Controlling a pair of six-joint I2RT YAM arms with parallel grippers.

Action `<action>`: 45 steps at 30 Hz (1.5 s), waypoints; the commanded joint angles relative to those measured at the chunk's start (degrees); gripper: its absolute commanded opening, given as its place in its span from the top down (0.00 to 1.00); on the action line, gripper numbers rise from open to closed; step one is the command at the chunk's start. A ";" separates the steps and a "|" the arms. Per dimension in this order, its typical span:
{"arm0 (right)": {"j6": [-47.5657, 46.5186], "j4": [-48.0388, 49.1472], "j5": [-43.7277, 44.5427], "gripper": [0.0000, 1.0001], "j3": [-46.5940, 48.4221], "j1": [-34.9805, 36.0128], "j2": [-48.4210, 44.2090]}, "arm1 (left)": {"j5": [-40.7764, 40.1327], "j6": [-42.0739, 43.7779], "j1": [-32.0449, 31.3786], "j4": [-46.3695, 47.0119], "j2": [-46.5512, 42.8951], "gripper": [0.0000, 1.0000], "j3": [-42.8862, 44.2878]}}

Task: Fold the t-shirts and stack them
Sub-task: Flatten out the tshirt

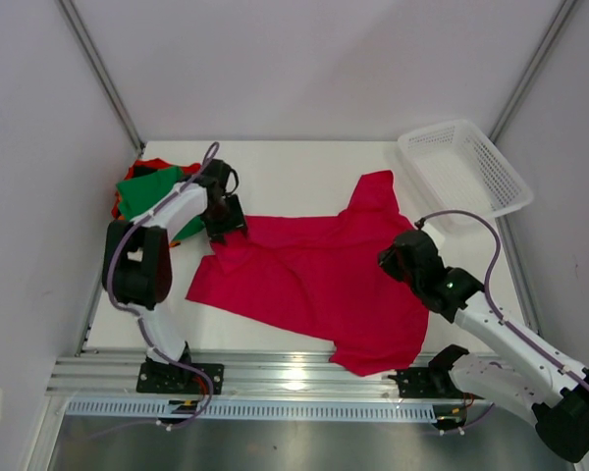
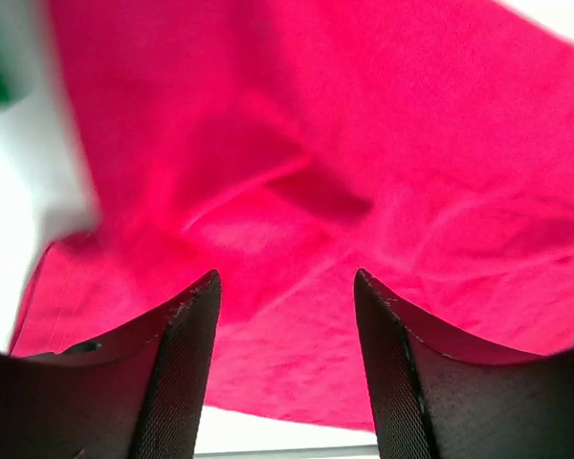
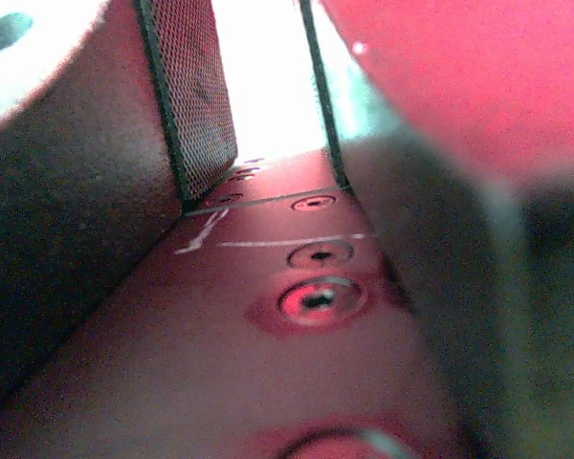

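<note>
A crimson-red t-shirt lies spread and wrinkled across the middle of the table, one sleeve pointing to the back. My left gripper hangs over its back left corner. In the left wrist view that gripper is open, with the red cloth under the gap and nothing held. My right gripper is raised over the shirt's right side. In the right wrist view its pads stand a narrow way apart with bright white between them, and red cloth lies outside the right finger. Green, orange and red t-shirts lie heaped at the back left.
A white mesh basket stands at the back right corner, tilted over the table's edge. The shirt's front hem hangs over the metal rail at the near edge. White walls close the table in on three sides.
</note>
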 commanded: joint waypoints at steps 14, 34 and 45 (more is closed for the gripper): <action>0.16 1.31 -0.70 0.73 -1.90 -0.67 -1.54 | -11.46 -16.58 6.82 16.58 -25.03 0.36 -26.63; -2.30 -6.77 0.09 0.73 0.56 -1.46 -5.31 | 1.72 -9.21 7.97 41.63 -18.78 0.38 -27.26; 0.07 -7.83 0.10 0.73 -2.34 -2.26 -7.51 | -12.15 -3.14 8.14 32.93 -22.03 0.37 -22.42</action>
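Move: The left fingers stand low over the red t-shirt's far left part; its far left corner lies about 3 cm ahead of them and 3 cm to the left, just below. The folded green t-shirt is some 7 cm ahead and 16 cm left, while the red near-left corner lies roughly 14 cm back and 9 cm left. From the right hand, the far left corner is about 9 cm ahead, 38 cm left and 11 cm below. The left fingers, empty and still open, come free of the red cloth, rise some 5 cm and arc back-left to dip again by its left edge. The hand then sweeps about 9 cm forward, first edging right, before rising leftward beside the green t-shirt, its fingers swinging nearly 30 degrees forward and turning counter-clockwise. Its grip empty, the right hand eases 3 to 4 cm back-right. ##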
